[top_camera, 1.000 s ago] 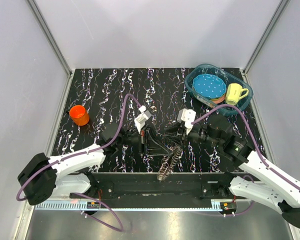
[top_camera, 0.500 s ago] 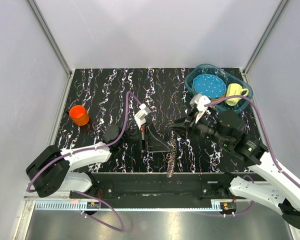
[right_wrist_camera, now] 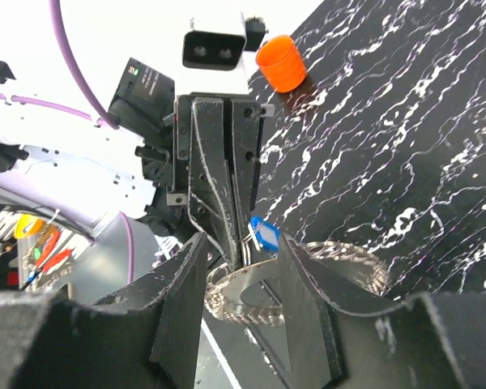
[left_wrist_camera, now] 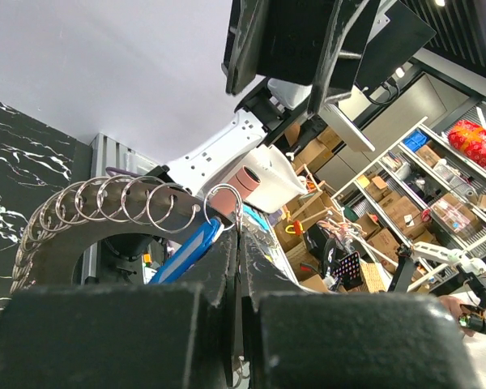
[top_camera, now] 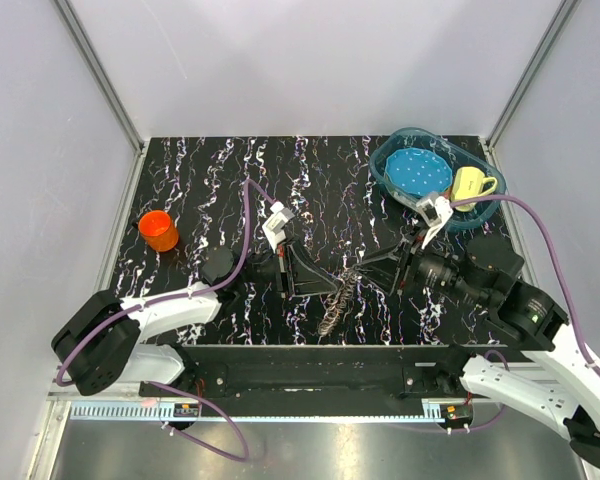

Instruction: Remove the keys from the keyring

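Note:
My left gripper (top_camera: 328, 287) is shut on the thin wire keyring (left_wrist_camera: 237, 212), holding it a little above the near-middle of the black table. A curved (top_camera: 340, 303), wire-coiled band hangs from it, with a blue-headed piece (right_wrist_camera: 266, 237) beside the left jaws. In the left wrist view (left_wrist_camera: 236, 237) the jaws are pressed together on the wire, with several small loops (left_wrist_camera: 105, 203) and the blue piece (left_wrist_camera: 186, 251) to their left. My right gripper (top_camera: 372, 268) is open and empty, just right of the band. In the right wrist view (right_wrist_camera: 243, 243) its fingers frame the band (right_wrist_camera: 324, 263).
A blue oval basin (top_camera: 483, 214) at the back right holds a blue dotted plate (top_camera: 418, 172) and a yellow mug (top_camera: 470, 186). An orange cup (top_camera: 159, 230) stands at the left, also showing in the right wrist view (right_wrist_camera: 280, 63). The table's front edge lies just below the keyring.
My right gripper has drawn back to the right, away from the left gripper. The keyring's band has swung and now hangs curved from the left gripper, which has stayed almost still.

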`<state>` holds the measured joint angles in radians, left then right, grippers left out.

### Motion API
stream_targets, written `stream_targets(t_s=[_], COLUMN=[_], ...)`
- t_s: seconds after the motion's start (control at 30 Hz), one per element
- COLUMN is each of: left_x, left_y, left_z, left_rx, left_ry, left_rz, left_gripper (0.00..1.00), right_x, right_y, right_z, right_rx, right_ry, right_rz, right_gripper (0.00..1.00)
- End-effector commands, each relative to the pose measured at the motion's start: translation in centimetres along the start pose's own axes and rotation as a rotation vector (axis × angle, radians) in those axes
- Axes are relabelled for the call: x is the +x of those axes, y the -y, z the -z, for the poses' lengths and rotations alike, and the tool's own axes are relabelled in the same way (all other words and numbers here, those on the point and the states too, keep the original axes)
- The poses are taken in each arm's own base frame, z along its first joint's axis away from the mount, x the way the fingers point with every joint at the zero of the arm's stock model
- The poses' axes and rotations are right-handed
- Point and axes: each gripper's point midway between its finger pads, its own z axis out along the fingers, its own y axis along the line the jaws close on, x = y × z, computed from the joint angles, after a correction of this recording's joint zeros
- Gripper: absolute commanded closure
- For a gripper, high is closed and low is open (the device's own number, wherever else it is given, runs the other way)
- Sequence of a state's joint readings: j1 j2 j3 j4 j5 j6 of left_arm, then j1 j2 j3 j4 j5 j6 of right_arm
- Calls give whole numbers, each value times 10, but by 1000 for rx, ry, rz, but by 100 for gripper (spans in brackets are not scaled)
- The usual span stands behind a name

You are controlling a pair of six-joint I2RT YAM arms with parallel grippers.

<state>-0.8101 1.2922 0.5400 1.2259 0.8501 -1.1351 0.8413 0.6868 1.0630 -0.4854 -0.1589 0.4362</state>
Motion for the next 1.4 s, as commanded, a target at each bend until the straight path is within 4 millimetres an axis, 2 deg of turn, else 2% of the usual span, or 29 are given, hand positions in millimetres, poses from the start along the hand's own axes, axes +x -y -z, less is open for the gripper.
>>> stream_targets(t_s=[0.0, 0.13, 0.23, 0.53, 0.77, 0.9, 1.03, 1.1, 1.17, 1.3, 1.37], left_x=[-33, -34, -34, -34, -32, -31, -30, -30, -29, -29, -30], left_y=[41, 42, 43, 44, 42, 43, 42, 42, 41, 37, 20], left_z=[-4, -4, -4, -5, -4, -5, -4, -4, -4, -1, 1], left_rx=[151, 153, 156, 154, 151, 157, 154, 153, 153, 123, 39], left_ry=[120, 117, 115, 109, 103, 99, 95, 95, 90, 92, 100], left_rz=[-207, -205, -205, -206, -199, -201, -199, -199, -198, -205, -201], left_gripper=[100, 100, 100, 100, 100, 100, 100, 100, 100, 100, 91], right_x=[11, 27, 35, 48, 43, 42, 46, 49, 47, 36, 32], right_y=[-13, -4, -4, 0, -9, -13, -12, -13, -13, -11, -14], right_z=[-3, -12, -18, -21, -19, -19, -27, -29, -31, -24, -17], right_rx=[-62, -48, -72, -90, -150, -181, -186, -200, -198, -181, -201], right_ry=[-67, -110, -136, -160, -118, -107, -121, -136, -128, -71, -50], right_rz=[-84, -75, -70, -46, -22, -11, -23, -26, -16, 27, 88], right_gripper=[54, 54, 55, 70, 87, 89, 85, 90, 100, 100, 100])
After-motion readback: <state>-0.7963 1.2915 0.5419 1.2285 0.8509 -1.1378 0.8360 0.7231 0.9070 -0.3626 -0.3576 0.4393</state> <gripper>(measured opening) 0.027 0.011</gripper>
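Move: The left hand already pinches the small metal ring in its fingertips, practically at its hand point. From the half-open right hand, that ring lies some 5 cm lower, about 3 cm to the left and 1 cm back. The blue tag sits about 2 cm below the ring and 2 cm farther forward, and the big coil-edged disc hangs with its middle about 5 cm straight below the ring. The right hand sinks about 5 cm and goes some 3 cm left, drifting slightly back, down onto the small ring at the left fingertips, while its wrist turns roughly 10 degrees counter-clockwise. Its fingers begin closing near the bottom of the descent and, after a brief pause in closing, shut on the ring right beside the left hand, which stays in place and keeps its own fingers closed on the ring. ##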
